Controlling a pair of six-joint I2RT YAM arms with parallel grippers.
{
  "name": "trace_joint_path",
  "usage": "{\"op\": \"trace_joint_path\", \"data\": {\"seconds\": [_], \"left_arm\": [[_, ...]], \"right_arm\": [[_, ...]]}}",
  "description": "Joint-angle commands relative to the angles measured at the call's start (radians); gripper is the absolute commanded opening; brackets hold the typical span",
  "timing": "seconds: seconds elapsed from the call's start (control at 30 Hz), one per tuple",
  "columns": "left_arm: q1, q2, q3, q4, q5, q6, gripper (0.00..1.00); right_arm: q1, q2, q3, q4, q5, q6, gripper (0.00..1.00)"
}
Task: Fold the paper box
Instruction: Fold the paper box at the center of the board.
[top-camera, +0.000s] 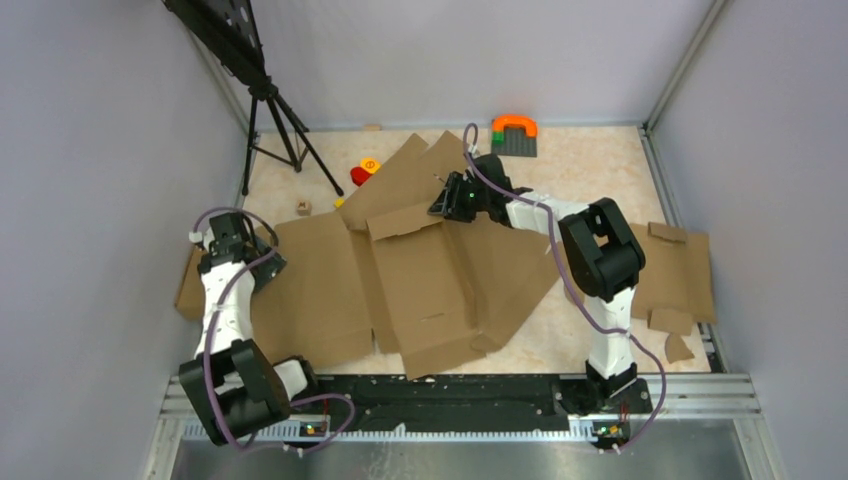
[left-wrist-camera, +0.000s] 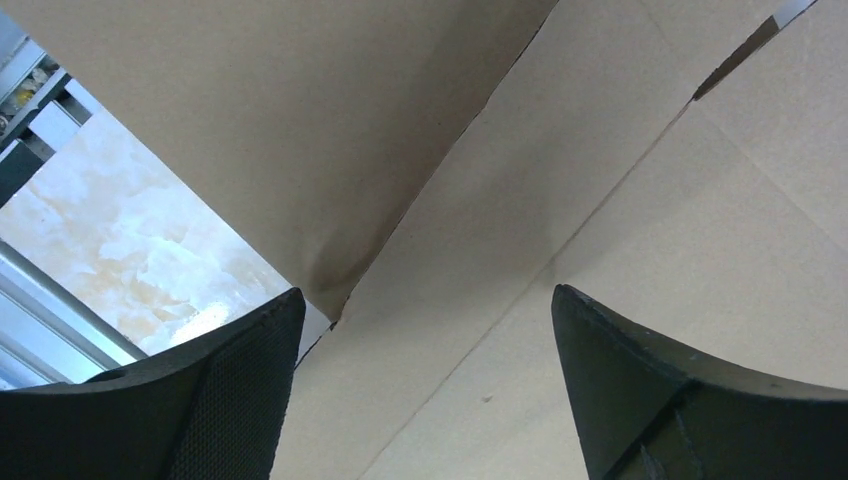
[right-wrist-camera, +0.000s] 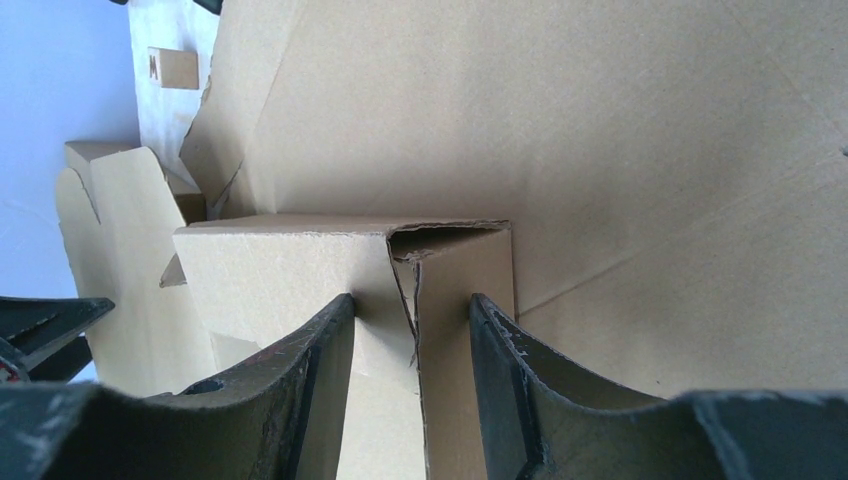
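The paper box (top-camera: 420, 290) is a large brown die-cut sheet spread across the middle of the table, with one long wall and a back corner standing up. My right gripper (top-camera: 445, 200) reaches to that back corner. In the right wrist view it (right-wrist-camera: 412, 297) is shut on the box's folded corner (right-wrist-camera: 440, 260), one finger on each side of the torn crease. My left gripper (top-camera: 268, 268) hovers over the box's left panel. In the left wrist view it (left-wrist-camera: 427, 290) stands wide open, with creased cardboard (left-wrist-camera: 560, 200) and some bare table top beyond the fingers.
A black tripod (top-camera: 275, 110) stands at the back left. A red and yellow toy (top-camera: 365, 170), a small wooden cube (top-camera: 303, 207) and an orange-and-grey block (top-camera: 514, 133) lie near the back. A smaller cardboard piece (top-camera: 680, 270) and scraps (top-camera: 672, 320) lie at the right.
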Motion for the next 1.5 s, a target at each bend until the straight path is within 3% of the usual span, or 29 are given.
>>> {"op": "trace_joint_path", "data": {"seconds": [0.0,0.13,0.33,0.47,0.7,0.9,1.47], "left_arm": [[0.019,0.022,0.004,0.041,0.087,-0.002,0.87],[0.021,0.008,0.017,0.042,0.154,0.033,0.64],[0.021,-0.041,0.0,0.098,0.369,0.117,0.36],[0.021,-0.059,0.012,0.094,0.386,0.152,0.27],[0.019,-0.065,0.021,0.095,0.419,0.192,0.24],[0.019,-0.07,0.029,0.091,0.398,0.2,0.24],[0.017,-0.069,0.031,0.09,0.394,0.218,0.24]], "right_arm": [[0.009,0.003,0.04,0.0,-0.011,-0.01,0.45],[0.009,0.007,0.042,-0.001,-0.012,-0.01,0.45],[0.009,0.013,0.042,0.0,-0.009,-0.003,0.45],[0.009,0.016,0.044,0.006,-0.011,0.005,0.47],[0.006,0.032,0.058,0.011,-0.028,0.019,0.52],[-0.013,0.012,0.045,0.023,-0.048,0.036,0.68],[-0.049,0.052,0.134,-0.05,-0.141,0.037,0.79]]}}
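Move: The box's left panel has its outer edge right between the left fingers, a centimetre or so below and to the right. A brown carton lies beneath that hand; the small wooden block is about 15 cm ahead and 11 cm right, and the folded end flap 12 cm ahead, 31 cm right. The right hand holds that flap's right end, its middle 6 cm left and 2 cm back; the right panel is 12 cm right, 14 cm back. The left panel's outer edge is pinched as the left fingers close over it, the hand dipping slightly first; then the left hand draws the edge right, forward and up towards the end flap, about 5 cm across, turning clockwise some 20 degrees, and keeps hold of it. Later the right fingers open around the end flap's corner, easing up and forward by a centimetre. ##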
